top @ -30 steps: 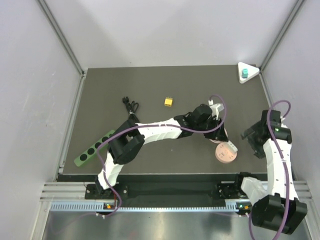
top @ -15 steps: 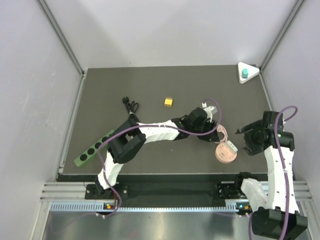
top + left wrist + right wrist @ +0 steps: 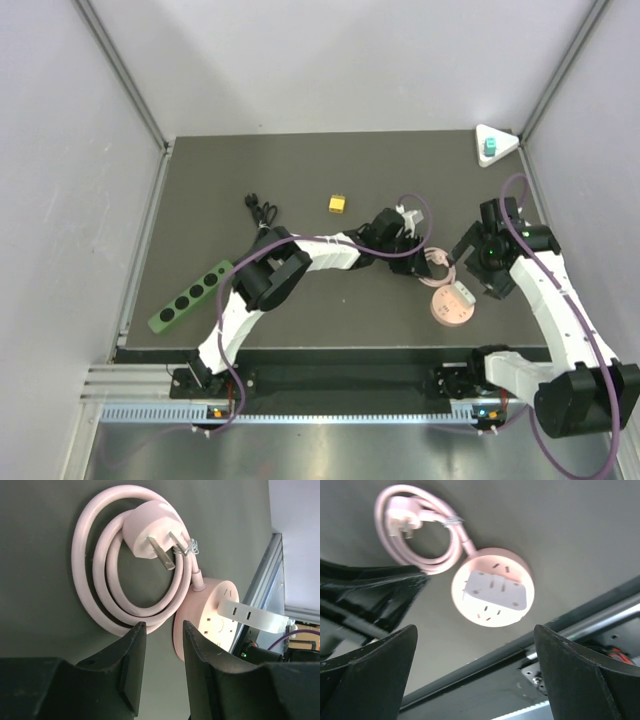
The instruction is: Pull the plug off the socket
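The teal plug [image 3: 490,148] sits plugged into the white triangular socket [image 3: 497,137] in the far right corner of the mat. It appears in neither wrist view. My left gripper [image 3: 419,252] hovers mid-mat, far from the socket, with its jaws a narrow gap apart and empty; in the left wrist view [image 3: 162,625] it is over a pink cord coil [image 3: 90,580]. My right gripper [image 3: 470,262] is wide open and empty; in the right wrist view [image 3: 475,630] it is above the pink disc [image 3: 492,619].
A round pink disc [image 3: 448,310] with a white adapter [image 3: 458,296] lies near the front edge, its cord coiled beside it [image 3: 438,262]. A yellow cube [image 3: 338,204], a black cable [image 3: 262,210] and a green power strip [image 3: 190,295] lie to the left.
My right arm has swung its gripper left and farther up the mat, close to the pink disc. My left gripper has pulled back slightly to the left, away from the disc.
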Motion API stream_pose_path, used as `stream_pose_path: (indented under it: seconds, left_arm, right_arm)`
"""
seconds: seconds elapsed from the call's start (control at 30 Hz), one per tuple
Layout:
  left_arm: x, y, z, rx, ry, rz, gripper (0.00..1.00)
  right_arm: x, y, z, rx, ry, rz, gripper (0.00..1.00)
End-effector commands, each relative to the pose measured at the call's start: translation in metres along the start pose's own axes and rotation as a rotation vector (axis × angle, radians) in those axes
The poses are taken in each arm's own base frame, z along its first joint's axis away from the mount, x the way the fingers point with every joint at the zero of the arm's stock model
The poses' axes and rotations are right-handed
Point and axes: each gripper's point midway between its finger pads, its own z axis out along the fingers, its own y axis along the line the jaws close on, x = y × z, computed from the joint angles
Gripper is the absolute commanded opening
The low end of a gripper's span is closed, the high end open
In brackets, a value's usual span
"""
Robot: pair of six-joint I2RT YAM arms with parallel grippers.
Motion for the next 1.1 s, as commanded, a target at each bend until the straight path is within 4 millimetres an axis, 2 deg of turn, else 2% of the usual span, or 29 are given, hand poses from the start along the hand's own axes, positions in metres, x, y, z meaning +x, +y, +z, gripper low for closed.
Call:
stream_pose_path:
  seconds: [0.0, 0.2, 0.37, 0.5, 0.77, 0.87, 1.07]
  left_arm:
    - [-0.019, -0.034, 0.003, 0.117, -0.04, 0.052, 0.4]
    - [-0.023, -0.042, -0.002, 0.13, -0.047, 0.051, 0.39]
    - [-0.026, -0.051, -0.004, 0.155, -0.054, 0.04, 0.39]
    - [-0.018, -0.039, 0.01, 0.153, -0.017, 0.006, 0.38]
    - [-0.007, -0.022, 0.019, 0.127, 0.006, -0.02, 0.37]
    - [-0.006, -0.023, 0.016, 0.132, 0.002, -0.014, 0.36]
    - [-0.019, -0.05, -0.012, 0.149, -0.041, 0.078, 0.4]
  right_arm:
    - [-0.009, -0.01, 0.001, 0.091, -0.023, -0.056, 1.0]
    - [0.001, -0.01, 0.017, 0.072, 0.011, -0.083, 1.0]
    - [-0.004, -0.007, 0.02, 0.053, -0.021, -0.084, 1.0]
    - [0.0, -0.005, 0.028, 0.056, -0.001, -0.079, 0.97]
    - [0.008, -0.013, 0.037, 0.08, 0.006, -0.037, 0.96]
    - [0.011, -0.013, 0.041, 0.077, 0.015, -0.032, 0.96]
    - [0.01, -0.012, 0.042, 0.073, 0.011, -0.031, 0.95]
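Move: The plug, the white block on the pink socket, is almost straight below the right hand, about 8 cm down and perhaps 1 cm ahead. The socket's middle is some 10 cm down, 1 cm back and 1 cm left; the cord coil lies about 8 cm ahead and 5 cm left. From the left hand, low beside the coil, the socket is roughly 7 cm right and 7 cm back, the plug 8 cm right and 6 cm back, and the coil's middle 3 cm right and 1 cm ahead. No touch on the plug can be made out yet: the right hand sinks about 5 cm towards it with fingers still spread wide, edging some 1 cm back and tipping slightly more upright. The left hand shifts about 2 cm right towards the socket, lifting a little on the way and settling back to its old height, its fingers staying half open. ##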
